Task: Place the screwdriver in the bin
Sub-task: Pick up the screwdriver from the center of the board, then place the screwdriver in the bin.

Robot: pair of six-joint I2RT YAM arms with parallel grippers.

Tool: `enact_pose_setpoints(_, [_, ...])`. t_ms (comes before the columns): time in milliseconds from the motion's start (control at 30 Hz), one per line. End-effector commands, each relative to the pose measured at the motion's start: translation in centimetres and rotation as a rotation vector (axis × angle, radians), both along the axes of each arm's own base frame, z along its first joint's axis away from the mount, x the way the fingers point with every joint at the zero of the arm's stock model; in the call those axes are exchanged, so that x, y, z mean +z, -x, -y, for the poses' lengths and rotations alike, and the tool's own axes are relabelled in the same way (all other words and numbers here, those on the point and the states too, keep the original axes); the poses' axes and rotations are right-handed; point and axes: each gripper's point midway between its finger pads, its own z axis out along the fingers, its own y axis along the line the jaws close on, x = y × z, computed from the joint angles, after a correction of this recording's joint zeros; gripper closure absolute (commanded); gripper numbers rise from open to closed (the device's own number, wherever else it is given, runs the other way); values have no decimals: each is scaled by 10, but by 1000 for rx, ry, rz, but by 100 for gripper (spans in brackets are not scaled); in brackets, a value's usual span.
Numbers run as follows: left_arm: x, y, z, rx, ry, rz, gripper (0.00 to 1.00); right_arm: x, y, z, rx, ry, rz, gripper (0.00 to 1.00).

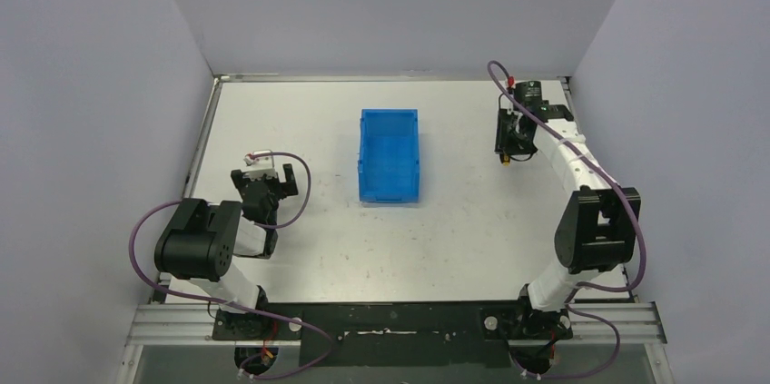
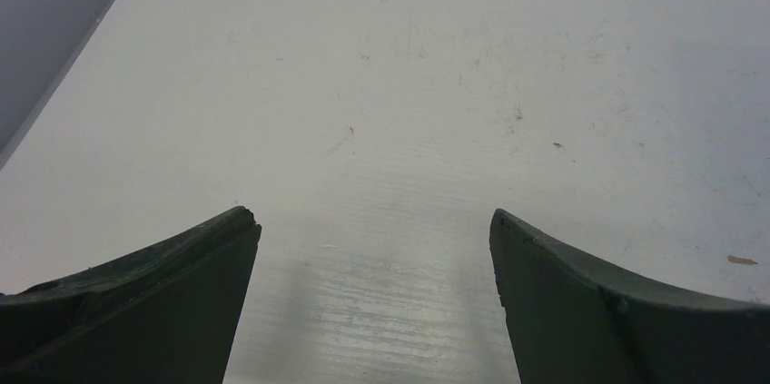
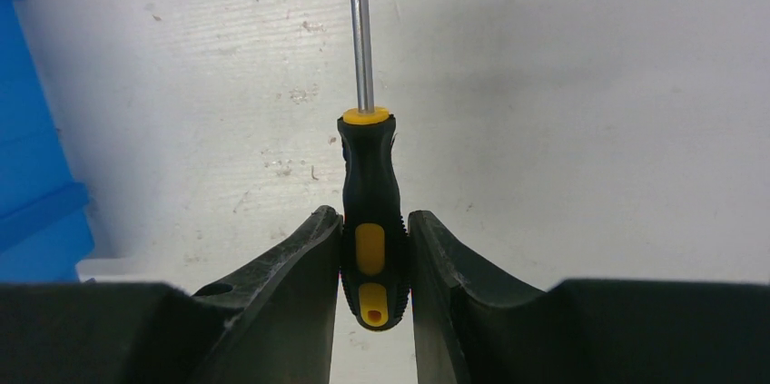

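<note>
In the right wrist view the screwdriver (image 3: pixel 370 211) has a black and yellow handle and a thin metal shaft running to the top edge. My right gripper (image 3: pixel 373 221) is shut on the handle, both fingers pressed against its sides over the white table. From above, that gripper (image 1: pixel 509 152) is at the far right of the table, with a bit of orange of the screwdriver (image 1: pixel 505 162) showing under it. The blue bin (image 1: pixel 389 154) stands open-topped in the middle, well left of it. My left gripper (image 2: pixel 374 221) is open over bare table, seen from above as the left gripper (image 1: pixel 263 181) at the near left.
White walls close the table (image 1: pixel 454 230) on three sides, and the right gripper is near the right wall. A blue edge of the bin (image 3: pixel 27 166) shows at the left of the right wrist view. Purple cables loop off both arms.
</note>
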Motion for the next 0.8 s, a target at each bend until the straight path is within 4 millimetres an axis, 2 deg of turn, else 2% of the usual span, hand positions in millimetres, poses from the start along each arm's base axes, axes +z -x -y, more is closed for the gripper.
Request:
enact_pose_setpoints(0, [15,-6,1,-3,2,51,3,57,-1,5,-33,10,98,86])
enact_pose_setpoints(100, [15,-6,1,-3,1,51,3,80,0,4,-37,-3,130,86])
enact_pose_setpoints(233, [15,-6,1,-3,1,52,3,100,1,1,-49,-22,166,86])
enact_pose_setpoints(500, [15,-6,1,-3,2,51,3,108,2,-6,-78,-53,182,86])
enact_pose_setpoints(600, [15,-6,1,-3,2,51,3,110,0,-21,-73,-74,192,86])
enact_pose_setpoints(767, [15,-6,1,-3,1,50,3,106,-5,-60,-38,-105,192,86])
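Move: To the right hand's left, some 25 cm off, stands the blue bin, its middle about 4 cm farther out and roughly 9 cm below the fingers, which already hold the screwdriver by its handle clear of the table. No other loose thing stands near it or the way there. Seen from the idle left hand, the bin lies around 29 cm to the right, about 3 cm ahead and a couple of centimetres lower. Lifting the screwdriver straight on up by about 8 cm, the right hand tips its fingers slightly outward, some 5 degrees, then levels off and starts sideways to the left, covering about 3 cm across the table on the bin's side. The fingers keep their pinch on the handle throughout. ##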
